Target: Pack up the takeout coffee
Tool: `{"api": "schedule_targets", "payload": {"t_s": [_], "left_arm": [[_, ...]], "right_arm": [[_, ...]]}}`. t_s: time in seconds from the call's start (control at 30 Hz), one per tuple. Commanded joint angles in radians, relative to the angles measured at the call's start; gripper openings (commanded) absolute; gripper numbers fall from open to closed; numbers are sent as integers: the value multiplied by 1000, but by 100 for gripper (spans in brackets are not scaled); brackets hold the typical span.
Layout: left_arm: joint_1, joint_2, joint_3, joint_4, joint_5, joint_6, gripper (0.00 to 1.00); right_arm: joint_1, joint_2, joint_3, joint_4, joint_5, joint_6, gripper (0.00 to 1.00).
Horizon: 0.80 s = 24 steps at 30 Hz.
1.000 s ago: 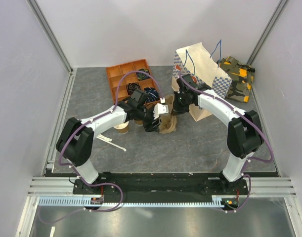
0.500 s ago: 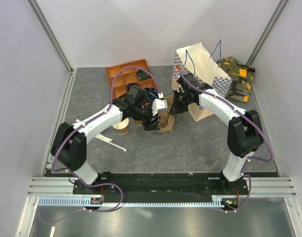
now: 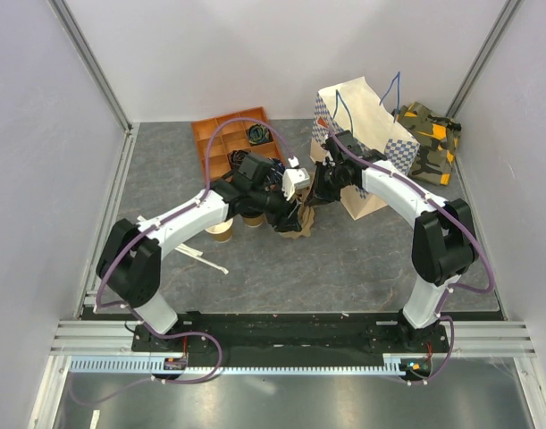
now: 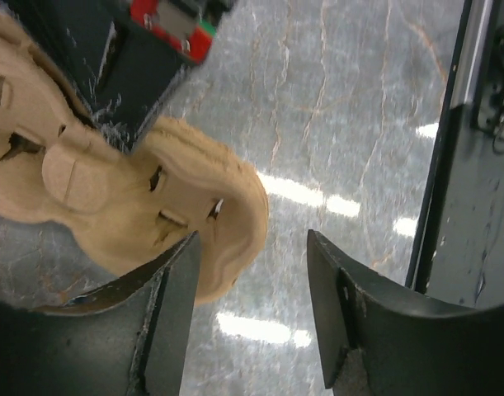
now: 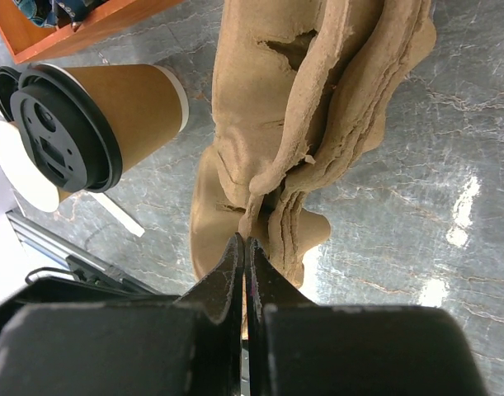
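Observation:
The takeout coffee [image 5: 132,103], a brown paper cup with a black lid [image 5: 66,124], stands on the table left of the stack of brown pulp cup carriers [image 5: 317,124]. My right gripper [image 5: 245,241] is shut on a thin edge of the carrier [image 3: 299,220] and holds it tilted up on its side. My left gripper [image 4: 252,241] is open over the carrier's rounded rim [image 4: 235,206]. The rim lies against its left finger [image 4: 173,289], and bare table shows in the rest of the gap. In the top view both grippers meet mid-table, the left [image 3: 289,211] beside the right [image 3: 315,195].
A lidless tan cup [image 3: 221,231] stands left of the coffee. An orange compartment tray [image 3: 221,143] sits at the back left. A checkered paper bag [image 3: 366,125] and a camouflage pouch [image 3: 429,138] are at the back right. A white stick [image 3: 201,259] lies front left.
My left gripper moved back and right along the carrier, opening wider and then narrowing again. The right gripper kept its hold, and the carrier now stands more on edge.

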Motion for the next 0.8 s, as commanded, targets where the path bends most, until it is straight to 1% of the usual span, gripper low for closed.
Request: {"api": "schedule_targets", "payload": {"t_s": [0.0, 0.13, 0.33, 0.37, 0.43, 0.47, 0.5, 0.57, 0.6, 0.67, 0.7, 0.73, 0.77], "left_arm": [[-37, 41, 66, 71, -81, -146, 58], [-46, 87, 104, 72, -119, -201, 53], [-54, 123, 141, 68, -136, -245, 45], [-54, 130, 148, 68, -141, -245, 40], [-54, 133, 153, 59, -148, -247, 35], [-54, 140, 161, 52, -153, -247, 31], [-54, 143, 164, 49, -156, -247, 29], [-54, 155, 179, 29, -165, -273, 28], [-54, 160, 185, 25, -171, -276, 29], [-54, 167, 196, 8, -177, -284, 35], [-52, 170, 198, 3, -181, -287, 35], [-54, 172, 199, 2, -184, -290, 31], [-54, 172, 201, -4, -188, -291, 24]], "right_arm": [[-3, -42, -3, 52, -14, 33, 0], [-4, -50, -12, 50, -8, 45, 0], [-4, -49, -15, 52, -10, 56, 0], [-3, -52, -16, 50, -8, 56, 0], [-3, -53, -19, 50, -11, 56, 0], [-4, -55, -21, 50, -13, 56, 0], [-3, -55, -21, 50, -14, 57, 0], [-4, -55, -18, 49, -13, 60, 0], [-4, -55, -18, 50, -13, 62, 0], [-4, -50, -15, 50, -17, 60, 0], [-4, -47, -15, 49, -20, 62, 0], [-4, -46, -18, 49, -28, 65, 0], [-3, -47, -18, 49, -30, 65, 0]]}}
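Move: The near end of the cup carrier is the left hand's mark: the carrier's middle lies roughly 7 cm ahead of this open hand, 4 cm to its right and 3 cm below, though its near-end rim is closer. The lidded cup stands about 11 cm to the left and 2 cm ahead, the open cup some 20 cm left and 1 cm back. For the right hand, already pinching the carrier's edge, its middle is level ahead, about 2 cm left and 3 cm below. The left hand slides to its right and forward, about 4 cm in all and sinking a little over 1 cm, quick at first and then easing off, while it turns some 10 degrees counter-clockwise and its fingers narrow from about 0.6 to 0.3 open around the rim at the carrier's near end, just back of the right gripper. The right hand stays in place with its fingers shut, keeping its pinch on the carrier's edge and steadying it. ##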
